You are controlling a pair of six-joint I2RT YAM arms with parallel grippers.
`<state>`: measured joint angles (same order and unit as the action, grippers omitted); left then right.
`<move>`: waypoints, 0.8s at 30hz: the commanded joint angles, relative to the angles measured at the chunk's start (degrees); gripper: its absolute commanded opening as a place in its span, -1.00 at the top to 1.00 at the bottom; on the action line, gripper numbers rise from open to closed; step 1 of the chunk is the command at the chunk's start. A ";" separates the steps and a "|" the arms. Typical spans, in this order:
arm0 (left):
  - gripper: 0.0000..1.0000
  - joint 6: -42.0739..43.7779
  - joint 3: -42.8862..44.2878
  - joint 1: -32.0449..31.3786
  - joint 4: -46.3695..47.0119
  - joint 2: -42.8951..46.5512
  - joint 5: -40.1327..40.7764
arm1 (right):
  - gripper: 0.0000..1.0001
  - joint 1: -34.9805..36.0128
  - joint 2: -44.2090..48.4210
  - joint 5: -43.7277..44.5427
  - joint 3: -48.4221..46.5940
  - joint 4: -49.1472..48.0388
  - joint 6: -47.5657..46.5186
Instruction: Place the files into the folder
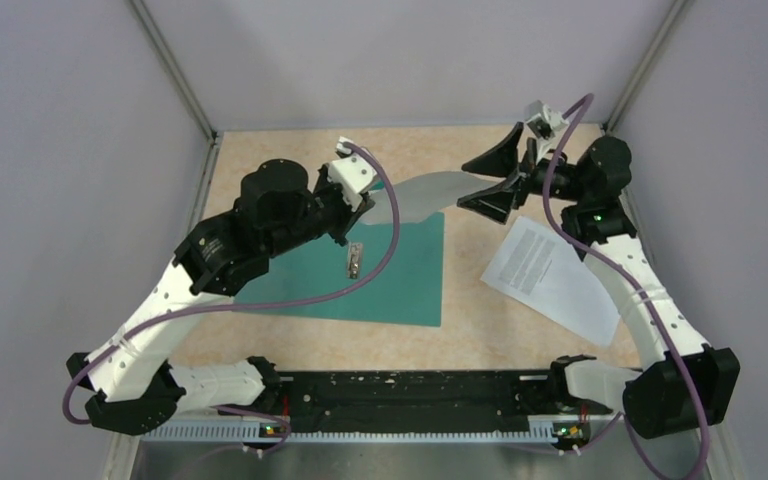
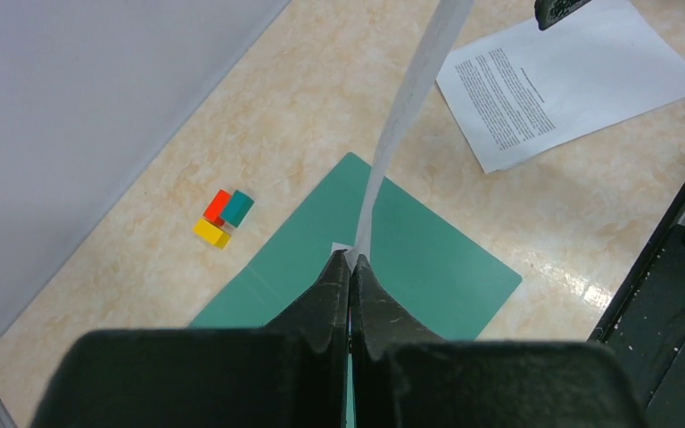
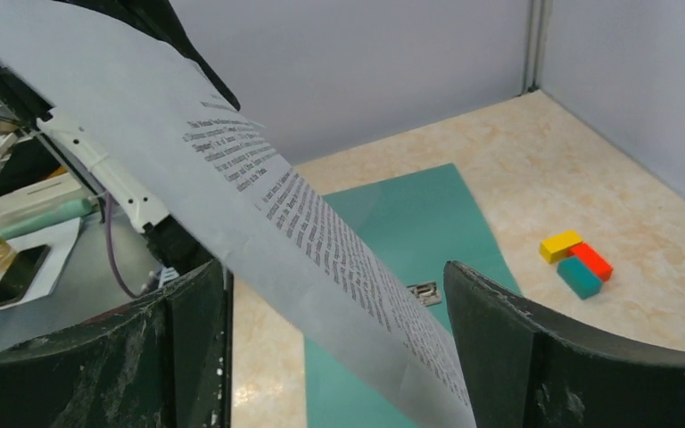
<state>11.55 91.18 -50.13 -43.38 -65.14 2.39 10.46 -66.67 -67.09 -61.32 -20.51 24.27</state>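
Observation:
The teal folder (image 1: 400, 280) lies open and flat on the table, its metal clip (image 1: 356, 260) near the spine. My left gripper (image 2: 351, 260) is shut on the corner of one white file sheet (image 2: 410, 89), which hangs in the air above the folder (image 2: 437, 259). That sheet (image 3: 303, 232), printed with text, stretches across to my right gripper (image 3: 339, 312) and passes between its wide-open fingers, which do not pinch it. In the top view the lifted sheet (image 1: 435, 193) spans both grippers. A second printed sheet (image 1: 550, 275) lies flat on the table to the folder's right.
Three small blocks (image 2: 223, 218), red, teal and yellow, sit together on the table beyond the folder's far edge. Grey walls (image 1: 80, 150) close in the left, back and right sides. A black rail (image 1: 410, 395) runs along the near edge between the arm bases.

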 commanded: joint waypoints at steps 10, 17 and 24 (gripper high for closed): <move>1.00 -2.07 3.45 1.49 0.91 -1.71 0.45 | 0.43 8.19 -0.79 8.18 -3.89 19.27 -13.32; -0.25 -10.08 4.97 3.40 3.68 -7.56 17.01 | 1.00 11.29 -1.17 25.04 -0.53 25.48 -5.43; -0.35 -28.44 8.56 16.85 -2.43 -14.58 20.12 | 1.00 10.75 -5.15 35.41 2.43 30.42 6.00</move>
<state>-4.56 97.17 -39.44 -44.03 -78.22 18.41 21.41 -68.77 -38.89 -60.95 7.75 22.17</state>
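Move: Held up between the hands, the sheet has its middle about 7 cm to the left of the right hand and 8 cm to the left hand's right, roughly level with both. The open folder's middle lies some 38 cm below, 8 cm ahead and 11 cm left of the left hand. From the right hand, the printed sheet on the table is about 22 cm right, 2 cm back and 37 cm below. The right fingers pinch the sheet, sinking about 10 cm; the left ones then open and go forward some 10 cm. ##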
